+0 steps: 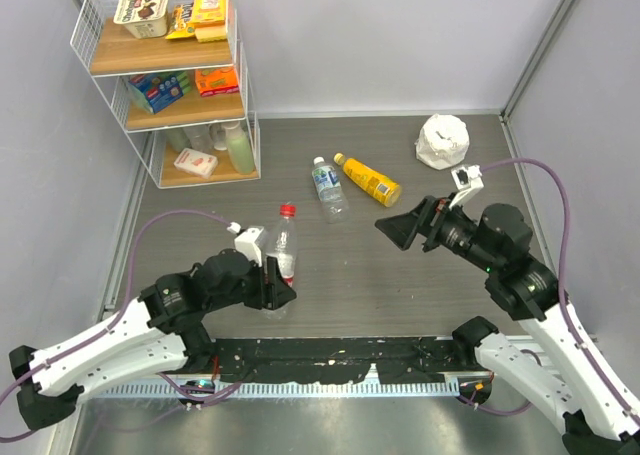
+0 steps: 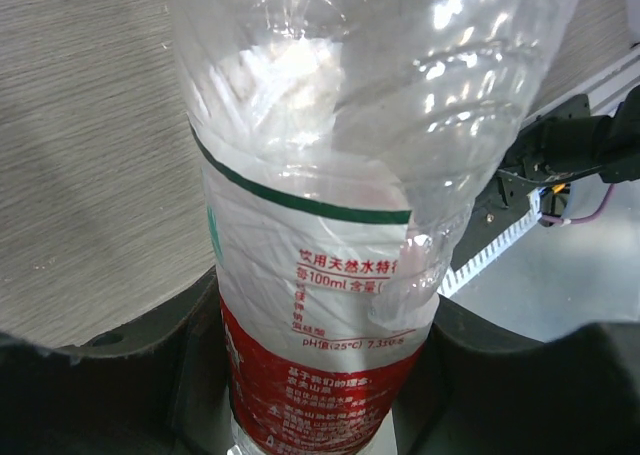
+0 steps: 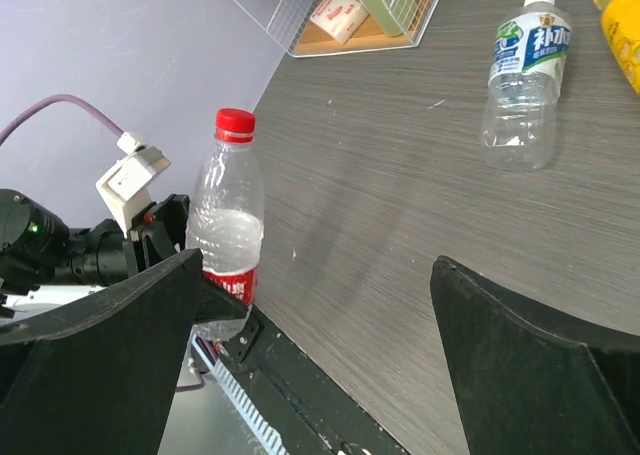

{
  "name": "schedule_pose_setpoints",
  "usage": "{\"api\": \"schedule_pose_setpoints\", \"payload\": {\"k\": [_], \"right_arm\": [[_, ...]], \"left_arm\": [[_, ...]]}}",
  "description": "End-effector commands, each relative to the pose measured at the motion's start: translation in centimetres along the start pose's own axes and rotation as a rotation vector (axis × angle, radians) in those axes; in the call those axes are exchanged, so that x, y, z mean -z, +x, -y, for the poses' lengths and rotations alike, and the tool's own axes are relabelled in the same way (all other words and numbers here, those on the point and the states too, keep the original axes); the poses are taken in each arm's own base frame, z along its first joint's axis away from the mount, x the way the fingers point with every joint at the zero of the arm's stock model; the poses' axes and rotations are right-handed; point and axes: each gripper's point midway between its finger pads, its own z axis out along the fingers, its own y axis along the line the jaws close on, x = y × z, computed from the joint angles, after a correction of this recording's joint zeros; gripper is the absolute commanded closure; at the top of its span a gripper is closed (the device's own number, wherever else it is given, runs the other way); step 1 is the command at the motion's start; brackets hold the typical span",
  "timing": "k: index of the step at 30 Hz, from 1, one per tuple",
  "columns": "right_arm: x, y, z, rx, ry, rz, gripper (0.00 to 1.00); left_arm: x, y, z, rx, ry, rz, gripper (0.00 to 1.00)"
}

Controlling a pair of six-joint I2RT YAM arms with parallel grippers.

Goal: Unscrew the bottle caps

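A clear bottle with a red label (image 1: 285, 250) is held up in the air over the table's front part, its red cap (image 1: 288, 210) on. My left gripper (image 1: 275, 285) is shut on its lower body; in the left wrist view the bottle (image 2: 320, 175) fills the space between the black fingers (image 2: 190, 345). My right gripper (image 1: 405, 223) hovers open to the right of it, pointing left at the bottle (image 3: 228, 215) and its red cap (image 3: 235, 124). A blue-white labelled bottle (image 1: 328, 188) with a white cap (image 1: 319, 161) and a yellow-orange bottle (image 1: 370, 180) with a yellow cap (image 1: 339, 158) lie on the table behind.
A white wire shelf (image 1: 170, 75) with groceries stands at the back left. A crumpled white bag (image 1: 443, 140) sits at the back right. A black strip (image 1: 340, 360) runs along the table's front edge between the arm bases.
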Motion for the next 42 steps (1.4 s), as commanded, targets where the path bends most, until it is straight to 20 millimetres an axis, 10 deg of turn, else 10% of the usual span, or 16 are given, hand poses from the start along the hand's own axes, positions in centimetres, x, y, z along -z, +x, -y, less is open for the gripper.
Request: {"api": "schedule_pose_setpoints", "payload": {"k": [1, 11, 26, 42], "right_arm": [[1.1, 1.3, 1.7, 0.014, 0.088, -0.038, 0.0], [-1.1, 2.8, 3.7, -0.013, 0.127, -0.083, 0.0], [-9.9, 2.3, 5.1, -0.077, 0.129, -0.164, 0.0], [-18.2, 3.1, 1.6, -0.049, 0.094, -0.203, 0.0]], "left_arm": [[0.3, -0.2, 0.2, 0.056, 0.023, 0.032, 1.0], [-0.7, -0.3, -1.0, 0.018, -0.013, 0.067, 1.0], [-1.3, -1.9, -4.5, -0.08, -0.242, 0.107, 1.0], [-4.4, -3.7, -5.1, -0.211, -0.368, 0.098, 1.0]]}}
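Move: The right gripper hangs open and empty; the red cap of the held bottle is about 18 cm to its left, 4 cm ahead and 2 cm lower. Beyond, on the table some 22 cm below this gripper, the blue-label bottle lies about 30 cm ahead and 9 cm left, the yellow bottle some 32 cm straight ahead. The left gripper grips the bottle low; the red cap is about 14 cm above it and 3 cm ahead. Bring the open right gripper in on the red cap: sink about 10 cm first, then swing forward and to the left, tipping the fingers some 20 degrees further down and keeping them wide. Meanwhile keep the left grip on the bottle, lower it about 5 cm while carrying it forward as far, and roll that hand left side up. ##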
